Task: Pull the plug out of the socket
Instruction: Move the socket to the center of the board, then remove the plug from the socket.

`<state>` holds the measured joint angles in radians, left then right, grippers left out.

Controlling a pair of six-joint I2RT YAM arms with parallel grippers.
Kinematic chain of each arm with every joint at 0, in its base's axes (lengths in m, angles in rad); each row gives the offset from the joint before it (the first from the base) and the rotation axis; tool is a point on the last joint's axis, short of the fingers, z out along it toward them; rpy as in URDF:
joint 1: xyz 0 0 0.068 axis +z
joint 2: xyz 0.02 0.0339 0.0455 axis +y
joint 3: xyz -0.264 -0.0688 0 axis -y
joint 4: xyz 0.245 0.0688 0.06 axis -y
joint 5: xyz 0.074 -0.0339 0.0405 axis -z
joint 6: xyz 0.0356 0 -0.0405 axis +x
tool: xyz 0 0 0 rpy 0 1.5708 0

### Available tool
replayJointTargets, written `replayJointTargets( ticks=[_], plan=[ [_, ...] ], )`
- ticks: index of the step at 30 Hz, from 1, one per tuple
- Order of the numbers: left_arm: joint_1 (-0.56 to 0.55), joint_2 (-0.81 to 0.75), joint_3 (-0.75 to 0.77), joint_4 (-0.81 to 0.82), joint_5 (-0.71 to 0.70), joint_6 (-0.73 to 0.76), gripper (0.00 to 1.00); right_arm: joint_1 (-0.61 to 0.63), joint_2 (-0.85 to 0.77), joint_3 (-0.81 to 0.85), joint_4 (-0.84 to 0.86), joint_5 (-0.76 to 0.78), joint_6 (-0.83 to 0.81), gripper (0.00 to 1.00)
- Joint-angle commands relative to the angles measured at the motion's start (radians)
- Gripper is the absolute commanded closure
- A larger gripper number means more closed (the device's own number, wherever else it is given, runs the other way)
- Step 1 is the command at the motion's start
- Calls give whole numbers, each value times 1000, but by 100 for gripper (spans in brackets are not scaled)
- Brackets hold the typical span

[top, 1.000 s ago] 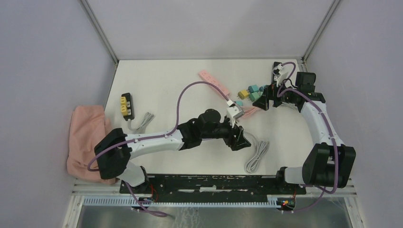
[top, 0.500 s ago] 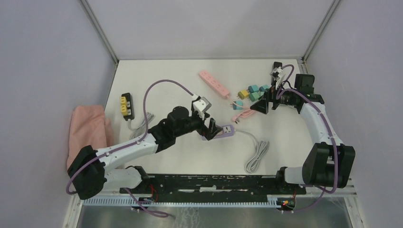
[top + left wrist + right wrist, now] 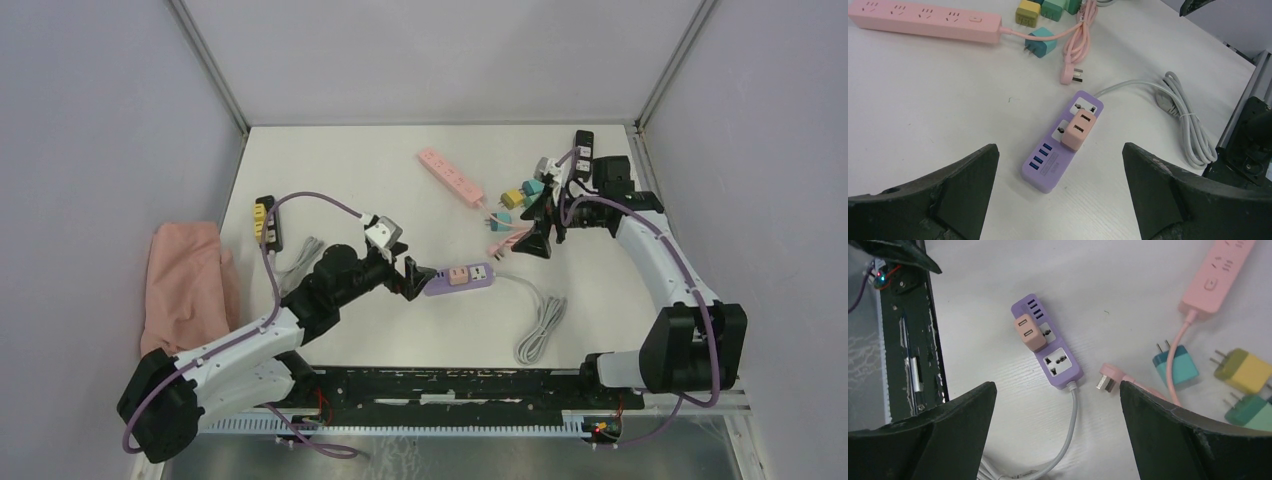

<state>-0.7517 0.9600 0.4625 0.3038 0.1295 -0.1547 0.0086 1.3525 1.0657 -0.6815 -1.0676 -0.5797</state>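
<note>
The socket is a purple power strip lying flat on the white table, with a peach plug seated in it. In the left wrist view the plug stands on the strip, beside a row of blue USB ports. My left gripper is open just left of the strip's end and holds nothing. My right gripper hovers open to the strip's upper right. Looking down from it, the right wrist view shows the plug and the strip.
The strip's white cable runs to a coil. A pink power strip lies to the left of the right gripper, with its pink cord and several coloured adapters near the gripper. A black-and-yellow strip and a pink cloth are at the left.
My left gripper has opened and drawn back to the left, uncovering the purple strip with its plug still in. My right gripper has shifted slightly left and down.
</note>
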Motion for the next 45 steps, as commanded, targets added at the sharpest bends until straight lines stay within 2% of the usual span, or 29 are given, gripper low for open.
replayJointTargets(
  ticks=[1,5,7,14,20,26,30,34,38,45],
  plan=[
    [6,-71,-50,103,-20,3,1,75,37,125,-224,-41,-373,0],
    [6,-131,-125,182,4,38,1,188,129,235,-417,-23,-566,0],
    [7,-153,-162,222,10,53,1,242,161,260,-448,-5,-602,0],
    [5,-190,-293,402,43,72,0,458,173,201,-303,166,-538,0],
    [6,-178,-311,411,53,74,0,586,218,151,-156,315,-393,0],
    [6,-134,-314,426,94,83,0,657,274,145,-6,503,-267,1],
    [6,-106,-314,439,116,85,0,697,332,168,-2,580,-263,12],
    [5,-87,-321,450,130,86,1,729,357,168,0,622,-271,27],
    [5,-62,-329,478,158,86,1,729,358,161,22,648,-255,53],
    [5,53,-333,582,258,102,3,728,350,132,46,681,-253,83]
  ],
)
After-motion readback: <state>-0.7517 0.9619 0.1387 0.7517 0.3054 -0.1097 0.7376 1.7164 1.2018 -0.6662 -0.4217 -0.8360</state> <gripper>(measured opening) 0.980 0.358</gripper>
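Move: The peach plug sits on the purple socket, about 14 cm to the right hand's left, 4 cm nearer the base and some 12 cm below; the socket's middle is right beneath it. A pink plug lies roughly 10 cm to the peach plug's right and 5 cm farther out, with a teal adapter some 7 cm beyond the pink plug. From the left hand the peach plug is about 9 cm right, 4 cm ahead and 11 cm down. Swinging left some 13 cm and back, the right hand then drops about 12 cm over the purple socket, easing forward a little as its fingers tip down roughly 35 degrees and its wrist turns counter-clockwise. Low down, its wide-open fingers close and pinch the peach plug from both sides. The left hand, still open, backs off and sinks about 4 cm. ##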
